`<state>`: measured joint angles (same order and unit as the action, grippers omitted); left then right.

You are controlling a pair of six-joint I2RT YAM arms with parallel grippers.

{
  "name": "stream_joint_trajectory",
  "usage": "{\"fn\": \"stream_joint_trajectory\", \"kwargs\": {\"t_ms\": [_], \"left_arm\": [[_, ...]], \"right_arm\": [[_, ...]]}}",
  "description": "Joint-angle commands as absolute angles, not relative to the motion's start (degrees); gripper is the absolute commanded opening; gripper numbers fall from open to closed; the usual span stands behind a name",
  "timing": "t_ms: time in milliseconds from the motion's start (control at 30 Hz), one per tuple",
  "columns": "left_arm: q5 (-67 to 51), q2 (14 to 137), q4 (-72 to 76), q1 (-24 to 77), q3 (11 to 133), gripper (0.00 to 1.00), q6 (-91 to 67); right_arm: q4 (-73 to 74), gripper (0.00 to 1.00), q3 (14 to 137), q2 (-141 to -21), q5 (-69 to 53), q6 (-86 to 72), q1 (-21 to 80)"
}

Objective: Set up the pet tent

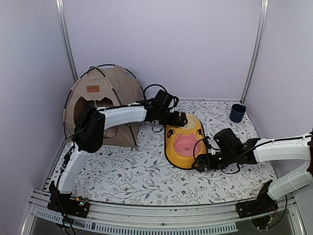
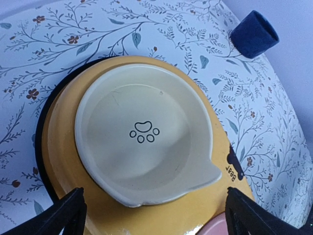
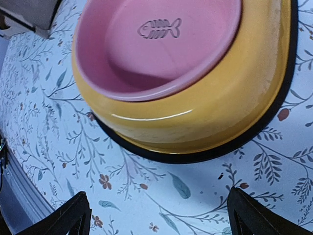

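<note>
The tan pet tent (image 1: 105, 93) stands upright at the back left of the table, with black poles arching over it and its arched doorway facing the front. My left gripper (image 1: 182, 119) is open over the far end of a yellow bowl stand (image 1: 171, 147), to the right of the tent. In the left wrist view the left gripper (image 2: 154, 215) hangs above a cream paw-print bowl (image 2: 142, 142) and holds nothing. My right gripper (image 1: 199, 162) is open just off the stand's near right edge. In the right wrist view the right gripper (image 3: 156, 215) is over bare tablecloth.
The yellow stand (image 3: 205, 117) holds a pink fish-print bowl (image 3: 156, 44) at its near end. A dark blue cup (image 1: 237, 112) stands at the back right, also in the left wrist view (image 2: 254, 33). Lilac walls close in the floral tablecloth (image 1: 127, 176).
</note>
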<state>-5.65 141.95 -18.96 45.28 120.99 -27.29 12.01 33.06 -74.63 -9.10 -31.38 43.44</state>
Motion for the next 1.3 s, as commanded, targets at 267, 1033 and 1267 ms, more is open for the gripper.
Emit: {"fn": "stream_joint_trajectory", "kwargs": {"t_ms": [267, 1033, 1267], "left_arm": [[-5.9, 118.0, -11.5, 45.5, 101.0, 0.99, -25.8], [-2.9, 93.5, -4.3, 45.5, 74.9, 0.99, -25.6], [-0.7, 86.0, -1.2, 45.5, 66.3, 0.99, -24.2]], "right_arm": [[10.4, 0.99, 39.4, -86.1, 1.6, -34.3, 43.7], [14.0, 0.99, 54.8, -100.2, 9.1, -29.1, 39.2], [13.3, 0.99, 56.4, -98.6, 6.4, -27.6, 39.1]]}}
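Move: The right hand, open, hangs just short of the yellow stand's near end: the stand's middle is about 17 cm ahead and 4 to the left, some 3 lower, with the pink bowl 12 ahead, 4 left and the cream bowl 24 ahead, 3 left. From the left hand the cream bowl lies about 3 ahead, 4 right and 5 below, the pink bowl 9 back and 3 right; the tent stands roughly 34 to its left and 3 ahead. With its open fingers coming against the stand's near right edge, the right hand pushes the stand forward, having first dipped about 3 cm towards the table; it travels some 10 cm forward in all while its fingers tip steeper. The left hand meanwhile withdraws, still open, first mostly up, then left and back towards the tent, ending about 15 cm higher as its fingers tilt up. ##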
